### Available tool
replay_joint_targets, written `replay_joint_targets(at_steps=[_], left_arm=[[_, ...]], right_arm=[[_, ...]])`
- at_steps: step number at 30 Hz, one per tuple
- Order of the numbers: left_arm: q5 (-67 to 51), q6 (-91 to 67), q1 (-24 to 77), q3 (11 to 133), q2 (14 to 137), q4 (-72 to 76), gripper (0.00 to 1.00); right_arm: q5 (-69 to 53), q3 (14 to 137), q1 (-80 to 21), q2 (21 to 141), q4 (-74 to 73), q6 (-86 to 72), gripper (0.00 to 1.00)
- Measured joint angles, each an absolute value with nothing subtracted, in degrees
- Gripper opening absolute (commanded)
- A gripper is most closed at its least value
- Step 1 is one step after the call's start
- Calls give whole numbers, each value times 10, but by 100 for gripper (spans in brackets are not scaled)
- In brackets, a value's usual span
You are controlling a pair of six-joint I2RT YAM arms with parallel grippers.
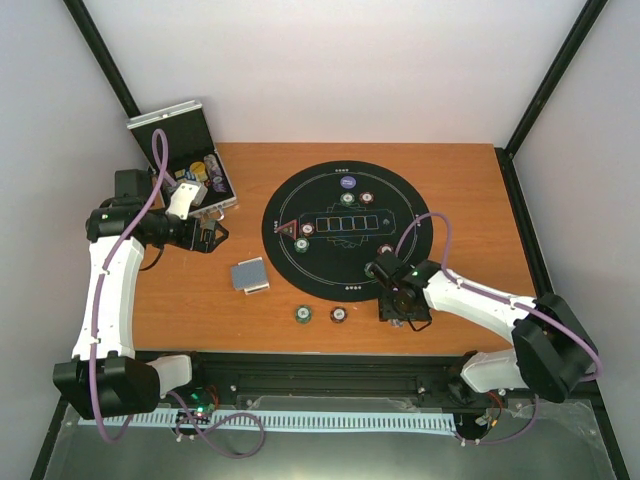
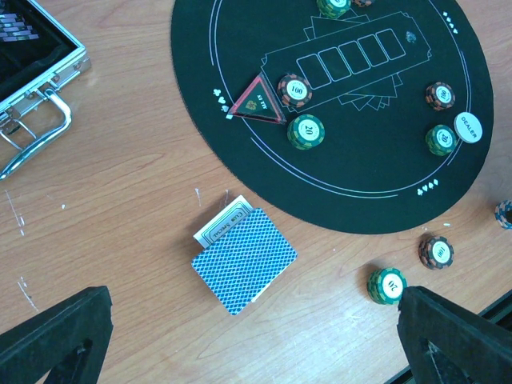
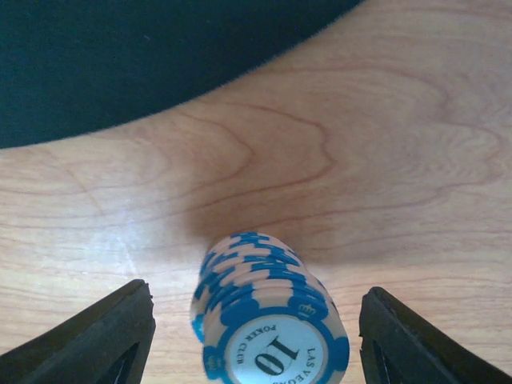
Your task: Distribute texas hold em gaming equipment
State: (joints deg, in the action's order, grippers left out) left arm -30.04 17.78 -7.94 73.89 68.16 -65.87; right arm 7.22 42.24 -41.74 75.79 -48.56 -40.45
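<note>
A stack of blue-and-white "10" chips point(image 3: 268, 320) stands on the wood just off the mat's edge. My right gripper point(image 3: 256, 290) is low around it and open, with a gap on each side between its fingers point(image 3: 96, 340) and the stack. In the top view the right gripper point(image 1: 400, 306) hides that stack. The blue-backed card deck point(image 2: 244, 260) lies on a white box, ahead of my open left gripper point(image 2: 254, 320), which holds nothing. A green "20" chip stack point(image 2: 387, 286) and a maroon one point(image 2: 436, 252) sit on the wood near the left gripper's right finger.
The round black mat point(image 1: 345, 228) carries several chip stacks, a red triangle marker point(image 2: 258, 100) and a white dealer disc point(image 2: 470, 126). An open metal case point(image 1: 185, 160) with more chips stands at the back left, close to the left gripper point(image 1: 208, 238).
</note>
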Motion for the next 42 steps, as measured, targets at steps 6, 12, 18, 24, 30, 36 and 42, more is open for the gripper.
replay_joint_targets(at_steps=[6,12,18,24,30,36,42], left_arm=[[-300,178,-79,739,682,-659,100],[-300,178,-79,739,682,-658,100],[-300,178,-79,739,682,-658,100],[-300,178,-79,739,682,-658,100],[-301,178,-79,738,682,-658,100],[-301,178,-79,738,682,-658,100],[-301,178,-79,738,682,-658,100]], right_arm=[[73,410,-418,762,-478,-414,63],[74,409,-419,762,-467,-416,51],[79,409,-419,762,-466,-415,40],[84,410,-420,761,-469,-414,31],[95,431,-420,760,-496,-412,30],[105,481,-420,745,-530,-403,29],[109,556,-421,758,-555,-386,29]])
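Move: Around the top of the blue chip stack, the right hand already has its open fingers on either side, the stack's middle some 2 cm below its hand point. The dealer button lies about 10 cm ahead and 1 cm left of this hand, a green chip on the mat roughly 10 ahead and 6 left, the brown chip stack 13 cm left at level reach. From the idle left hand the blue stack is some 40 cm right, 10 back and 23 below. Settling the last half centimetre or so down, the right hand stays in place while its fingers close from wide apart and pinch the uppermost blue chips by their sides, the grip effort rising clearly. It then lifts about 6 cm, speeding up, and carries them some 3 cm forward and a little left towards the mat. ##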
